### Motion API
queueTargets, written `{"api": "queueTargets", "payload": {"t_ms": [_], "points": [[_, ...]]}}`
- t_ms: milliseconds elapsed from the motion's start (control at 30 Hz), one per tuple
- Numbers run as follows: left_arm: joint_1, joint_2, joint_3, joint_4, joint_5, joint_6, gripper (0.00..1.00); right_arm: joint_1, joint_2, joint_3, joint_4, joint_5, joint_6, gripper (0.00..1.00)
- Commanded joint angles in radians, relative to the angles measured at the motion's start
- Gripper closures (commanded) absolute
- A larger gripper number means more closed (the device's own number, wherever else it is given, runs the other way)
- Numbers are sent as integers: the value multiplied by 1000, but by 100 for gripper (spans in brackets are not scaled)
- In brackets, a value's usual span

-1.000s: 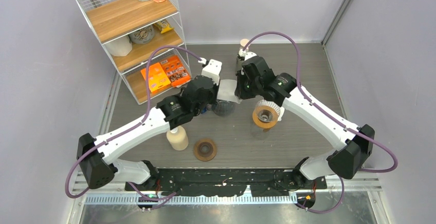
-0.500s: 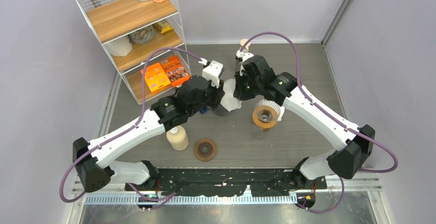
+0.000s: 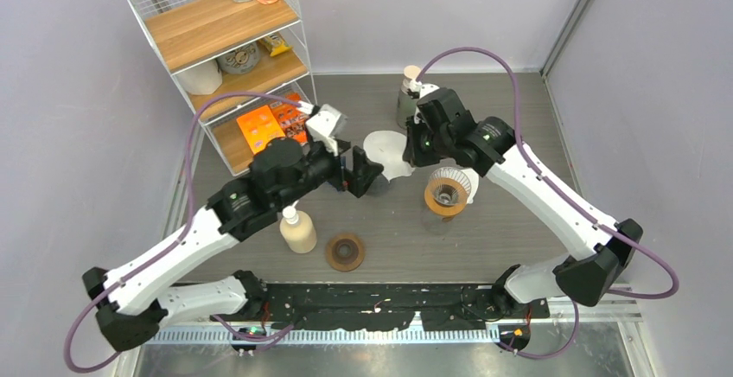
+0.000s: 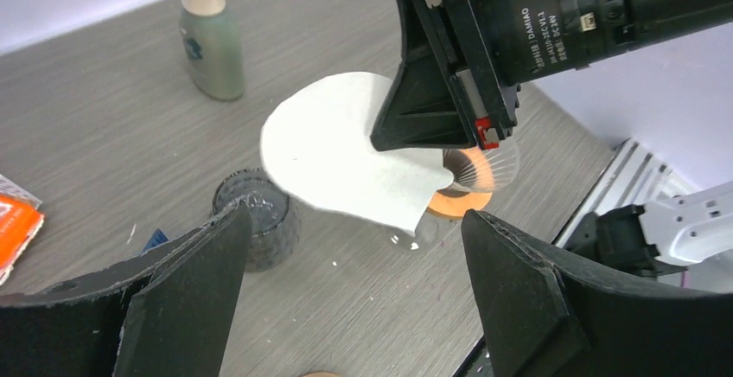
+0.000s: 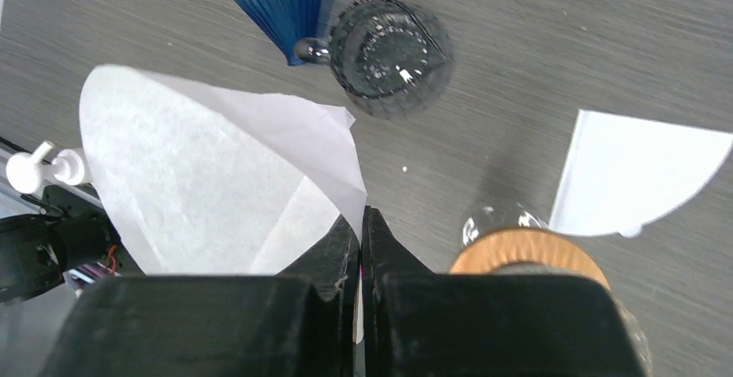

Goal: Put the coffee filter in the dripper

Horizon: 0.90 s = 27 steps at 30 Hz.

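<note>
The white paper coffee filter hangs above the table, pinched by one edge in my right gripper, which is shut on it. The dripper, clear glass with an orange collar, stands on the table just right of the filter and below the right wrist. My left gripper sits left of the filter with its jaws wide open and nothing between them.
A dark glass cup stands under the filter, next to a blue fan-shaped piece. Another flat white filter lies beside the dripper. A cream pump bottle, a brown disc, a green bottle and a wire shelf stand around.
My left gripper has opened, let go of the filter and moved up. The right gripper keeps hold of the filter, which now hangs more spread out.
</note>
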State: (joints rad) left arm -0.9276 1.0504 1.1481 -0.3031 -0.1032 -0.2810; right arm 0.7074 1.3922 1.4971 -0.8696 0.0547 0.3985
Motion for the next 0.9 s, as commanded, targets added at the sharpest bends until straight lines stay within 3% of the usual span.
{"api": "queueTargets", "payload": {"t_ms": [0,367,567,867], "points": [[5,-106,-56,83,-21,-2,0,-26,-86,48,-105,31,3,95],[242,-145,-206,91,-47,-104,0,-197,-218,91,-370,-38,-24,95],[266,-175,-266,64,-117,-78,0,-258,-251,58,-450,-82,-32,95],[274,-245,-354,70,-111,-58,0,-286,-255,-69,-366,-140,-111,95]]}}
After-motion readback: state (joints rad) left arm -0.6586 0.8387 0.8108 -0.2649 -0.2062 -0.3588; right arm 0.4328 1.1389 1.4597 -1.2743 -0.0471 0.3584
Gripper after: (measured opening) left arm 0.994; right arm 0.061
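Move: The right hand holds the opened coffee filter by one edge. The dripper on its glass server lies about 9 cm to its right, nearly level with it (1 cm ahead) and some 12 cm below. The folded spare filter lies on the table about 11 cm ahead and 15 cm right, while the glass pitcher is some 11 cm ahead and 6 cm left, both roughly 20 cm down. From the empty, open left hand the dripper is about 7 cm ahead, 17 cm right and 17 cm below. The right hand keeps its pinch on the filter's edge and carries it about 12 cm to the right and 7 cm back, rising some 3 cm on the way and sinking again at the end, while it turns roughly 10 degrees clockwise and tips down as much, bringing the filter over the dripper. The left hand, already free and wide open, draws away from the filter to its left by about 11 cm, first up a little, then down for a net 8 cm and slightly forward, turning counter-clockwise. ##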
